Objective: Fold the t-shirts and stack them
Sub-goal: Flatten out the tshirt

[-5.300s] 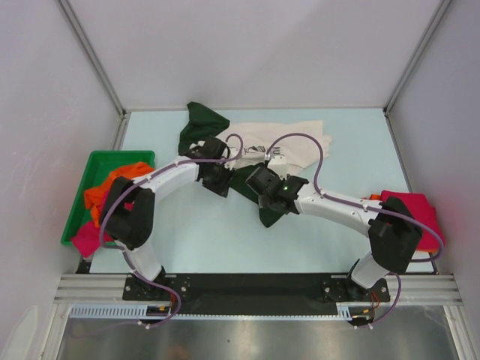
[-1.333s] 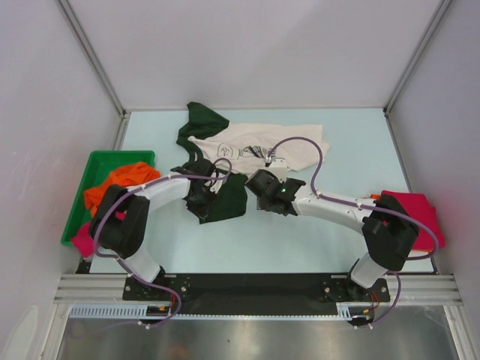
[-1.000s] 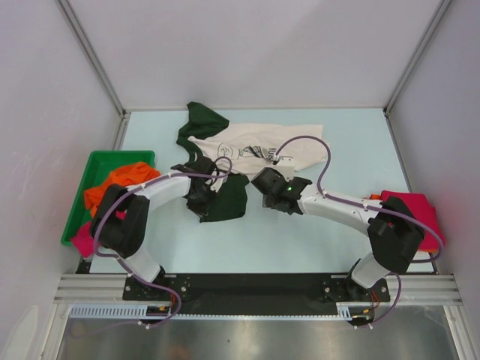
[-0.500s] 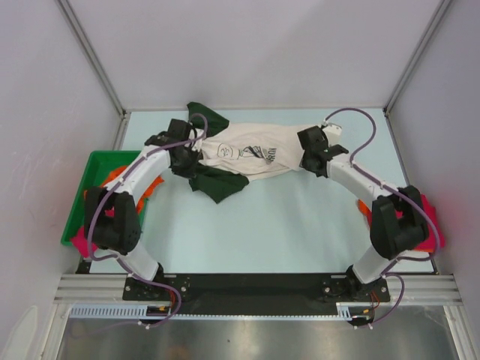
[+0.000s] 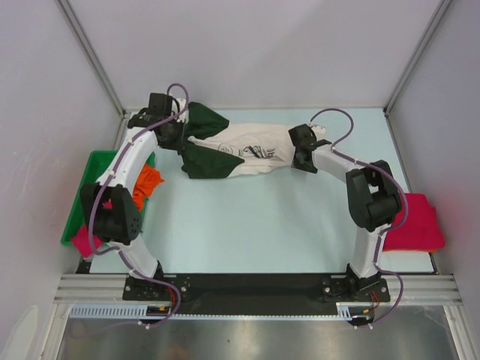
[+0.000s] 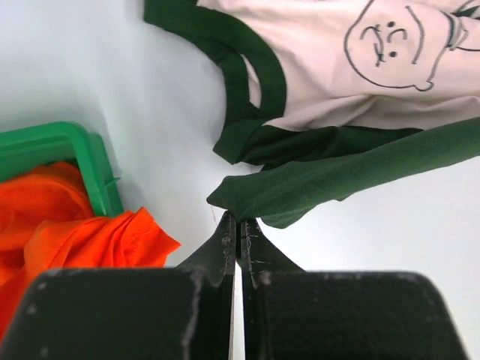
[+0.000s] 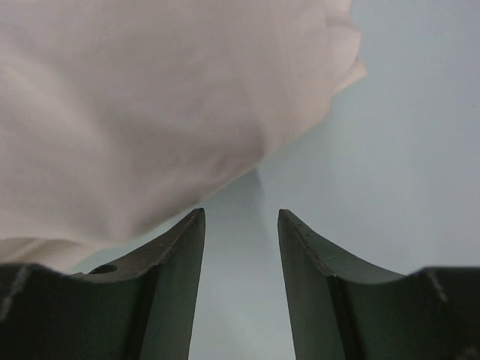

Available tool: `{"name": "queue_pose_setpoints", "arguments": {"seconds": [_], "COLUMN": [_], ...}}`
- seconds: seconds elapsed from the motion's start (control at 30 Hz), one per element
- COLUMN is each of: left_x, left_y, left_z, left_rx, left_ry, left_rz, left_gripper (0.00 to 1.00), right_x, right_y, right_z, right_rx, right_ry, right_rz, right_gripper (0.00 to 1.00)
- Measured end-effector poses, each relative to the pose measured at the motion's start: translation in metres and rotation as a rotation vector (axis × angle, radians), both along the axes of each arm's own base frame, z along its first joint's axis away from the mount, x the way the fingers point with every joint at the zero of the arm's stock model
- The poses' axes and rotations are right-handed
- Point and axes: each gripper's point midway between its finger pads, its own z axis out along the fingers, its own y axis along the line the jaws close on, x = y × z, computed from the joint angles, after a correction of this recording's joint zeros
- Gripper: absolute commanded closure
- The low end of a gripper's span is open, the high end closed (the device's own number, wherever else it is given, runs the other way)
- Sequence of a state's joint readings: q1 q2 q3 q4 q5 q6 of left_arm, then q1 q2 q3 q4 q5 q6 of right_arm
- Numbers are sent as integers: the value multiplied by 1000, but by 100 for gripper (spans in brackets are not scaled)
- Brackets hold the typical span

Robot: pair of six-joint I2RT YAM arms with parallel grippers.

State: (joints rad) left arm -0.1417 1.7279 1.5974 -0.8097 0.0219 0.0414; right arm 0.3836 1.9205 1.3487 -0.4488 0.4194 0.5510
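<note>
The cream t-shirt (image 5: 251, 150) with dark green sleeves and a cartoon-face print lies stretched sideways at the back of the table. My left gripper (image 5: 178, 141) is shut on the tip of its near green sleeve (image 6: 337, 176), pinched at the fingertips of the left gripper (image 6: 238, 219). The face print (image 6: 390, 37) shows above. My right gripper (image 5: 301, 156) stands open at the shirt's right end; in the right wrist view the cream cloth (image 7: 150, 112) lies just beyond the right gripper (image 7: 240, 217), with only table between the fingers. A folded crimson-pink t-shirt (image 5: 417, 221) rests at the right edge.
A green bin (image 5: 75, 202) at the left holds an orange t-shirt (image 5: 148, 182) and a magenta one (image 5: 84, 238); the bin's corner (image 6: 82, 146) and the orange cloth (image 6: 67, 225) sit close to my left fingers. Grey walls close the table's back and sides.
Both arms have swung to the back of the table. The left drew the green sleeve back and left, the right went to the shirt's right end, and the shirt now lies stretched out.
</note>
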Motion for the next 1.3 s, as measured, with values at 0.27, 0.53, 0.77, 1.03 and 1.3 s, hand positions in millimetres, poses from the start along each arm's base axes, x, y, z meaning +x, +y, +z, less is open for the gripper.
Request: {"name": "queue_pose_setpoints", "arguments": {"seconds": [0.27,0.53,0.77,1.03,1.3], "left_x": [4,32,31,25,18], "left_y": [22,34,36,40,43], "left_z": [-3,27,30,18,2], "left_rx": [26,30,39,58,69], "left_ry": [19,-56,-52,-16,21], "left_rz": [56,93,98,105,104], "left_gripper": [100,100,100,100,100], "right_x": [7,5,44,96,107], "right_y": [4,47,40,11,12], "right_z": [-7,-3,-12,5,13], "right_rx": [14,34,52,68,63], "right_ry": [5,-5,-17,-79,-94], "right_rz": [15,122,81,-5,-12], "right_gripper": [51,51,51,51,50]}}
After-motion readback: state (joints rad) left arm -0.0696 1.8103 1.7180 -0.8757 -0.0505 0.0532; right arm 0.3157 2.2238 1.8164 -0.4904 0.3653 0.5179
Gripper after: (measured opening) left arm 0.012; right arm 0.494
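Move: Left gripper holds the green sleeve end high over the table, the green bin's middle about 20 cm left, 11 cm back and 15 cm below; orange cloth hangs 10 cm left, 4 cm back; the far green sleeve lies some 17 cm ahead, 6 cm right. From the open right gripper, the shirt's cream right end is about 8 cm ahead, 3 cm left, 3 cm below; the printed drawing 13 cm left, 5 cm ahead. Swing the right gripper, still half open and low, about 5 cm left along the cream near edge, then drive it some 10 cm forward into the loose fold while easing back right, so its left finger ends against the cloth. Meanwhile keep the left fingers shut on the green sleeve and draw it about 4 cm left towards the bin, rising and reaching forward a few centimetres, then sinking back. ##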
